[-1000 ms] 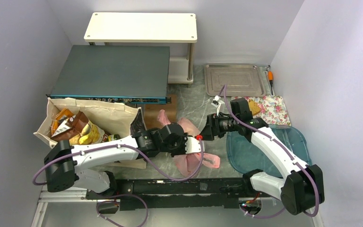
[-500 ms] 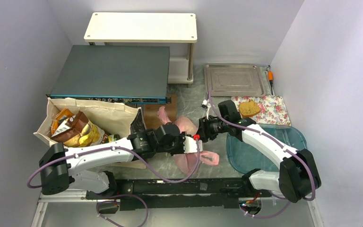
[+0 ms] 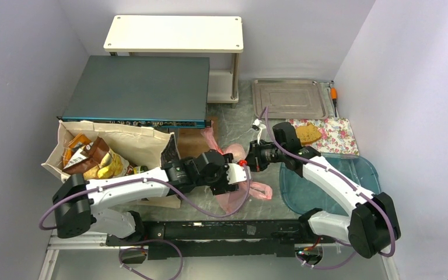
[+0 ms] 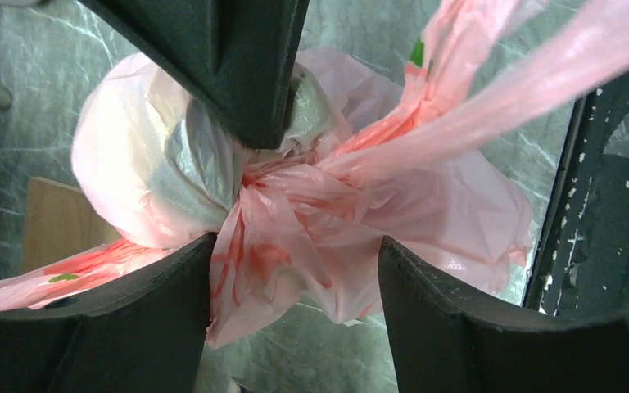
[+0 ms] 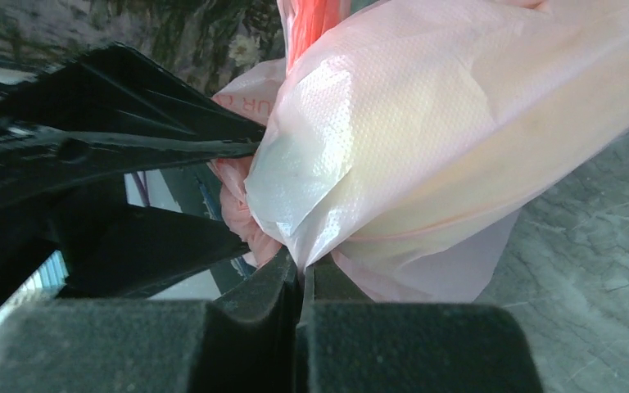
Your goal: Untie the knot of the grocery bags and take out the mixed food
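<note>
The pink plastic grocery bag point(image 3: 233, 195) lies on the table between the two arms. Its knot point(image 4: 288, 176) of twisted handle ends shows in the left wrist view. My left gripper point(image 4: 295, 246) is open, and loose pink film hangs between its fingers point(image 4: 90, 327) without being pinched. My right gripper point(image 5: 303, 266) is shut on a fold of the pink bag point(image 5: 426, 131) beside the knot. One pink handle strand point(image 4: 491, 98) stretches up to the right. The canvas tote point(image 3: 122, 140) stands at the left with chip bags point(image 3: 90, 154) inside. Something pale shows through the pink film; I cannot tell what.
A teal plate point(image 3: 350, 175) lies right of the bag, with a floral cloth point(image 3: 335, 133) holding a bread slice point(image 3: 308, 134) behind it. A metal tray point(image 3: 291, 98) sits at the back right. A dark flat case point(image 3: 140, 87) and a white shelf point(image 3: 175, 34) stand behind the tote.
My left gripper has opened and let go of the pink plastic. My right gripper has shut on the bag. Both have stayed close together at the knot.
</note>
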Available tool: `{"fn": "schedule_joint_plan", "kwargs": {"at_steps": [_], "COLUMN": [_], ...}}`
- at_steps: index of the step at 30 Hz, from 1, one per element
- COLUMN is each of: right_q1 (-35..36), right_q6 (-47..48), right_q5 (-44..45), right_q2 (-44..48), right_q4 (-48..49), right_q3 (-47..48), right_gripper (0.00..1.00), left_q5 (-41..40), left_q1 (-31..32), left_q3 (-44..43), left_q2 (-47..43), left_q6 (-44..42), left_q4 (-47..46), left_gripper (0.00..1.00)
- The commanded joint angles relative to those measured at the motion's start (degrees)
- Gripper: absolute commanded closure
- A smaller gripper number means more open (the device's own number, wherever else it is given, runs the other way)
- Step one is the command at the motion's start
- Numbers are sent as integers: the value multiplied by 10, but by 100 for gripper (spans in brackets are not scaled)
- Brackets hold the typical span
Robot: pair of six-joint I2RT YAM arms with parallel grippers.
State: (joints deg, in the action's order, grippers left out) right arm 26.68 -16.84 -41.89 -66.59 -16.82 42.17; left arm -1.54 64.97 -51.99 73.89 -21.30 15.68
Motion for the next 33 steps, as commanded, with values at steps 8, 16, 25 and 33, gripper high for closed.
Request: {"fn": "schedule_joint_plan", "kwargs": {"at_steps": [8,16,25,33], "right_q1": [-40,-115,-138,-145], "right_q6": [-27,26,74,122], "right_q5": [55,184,261,217], "right_q2": [16,35,45,82], "right_q4": [-19,-51,-76,-106], "right_q3": [29,35,37,29], "right_gripper": [100,100,100,100], "left_q5": [-2,140,204,205], "left_q1": [6,6,4,-10], "left_q3": [-34,44,97,118], "left_q2": [33,-75,-140,-161], "left_q6": [14,-77,-202,-268], "left_q4": [-18,-8,21,-4], "left_gripper": [100,100,100,100]}}
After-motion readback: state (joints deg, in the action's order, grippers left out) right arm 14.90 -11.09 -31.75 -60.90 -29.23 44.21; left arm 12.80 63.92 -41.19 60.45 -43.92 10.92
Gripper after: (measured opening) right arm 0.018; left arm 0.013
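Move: The knotted neck of the pink grocery bag is just inside the left hand's open fingertips, about 1 cm ahead, 2 cm right and 3 cm below. From that hand, one loose handle sticks out some 8 cm right and 5 cm back; the other lies roughly 10 cm ahead and 8 cm left, lower down. The right hand already pinches the bag's side; from it the knot is about 4 cm left and 1 cm back, 1 cm lower. The bag's bunched neck is pinched as the left hand dips about 2 cm, slightly forward and right, and shuts its fingers on the film beside the knot; it then lifts about 4 cm and draws back and somewhat left, turning clockwise. The right hand, keeping its pinch, pulls the bag's side about 8 cm right and some 3 cm forward, away from the left hand. ##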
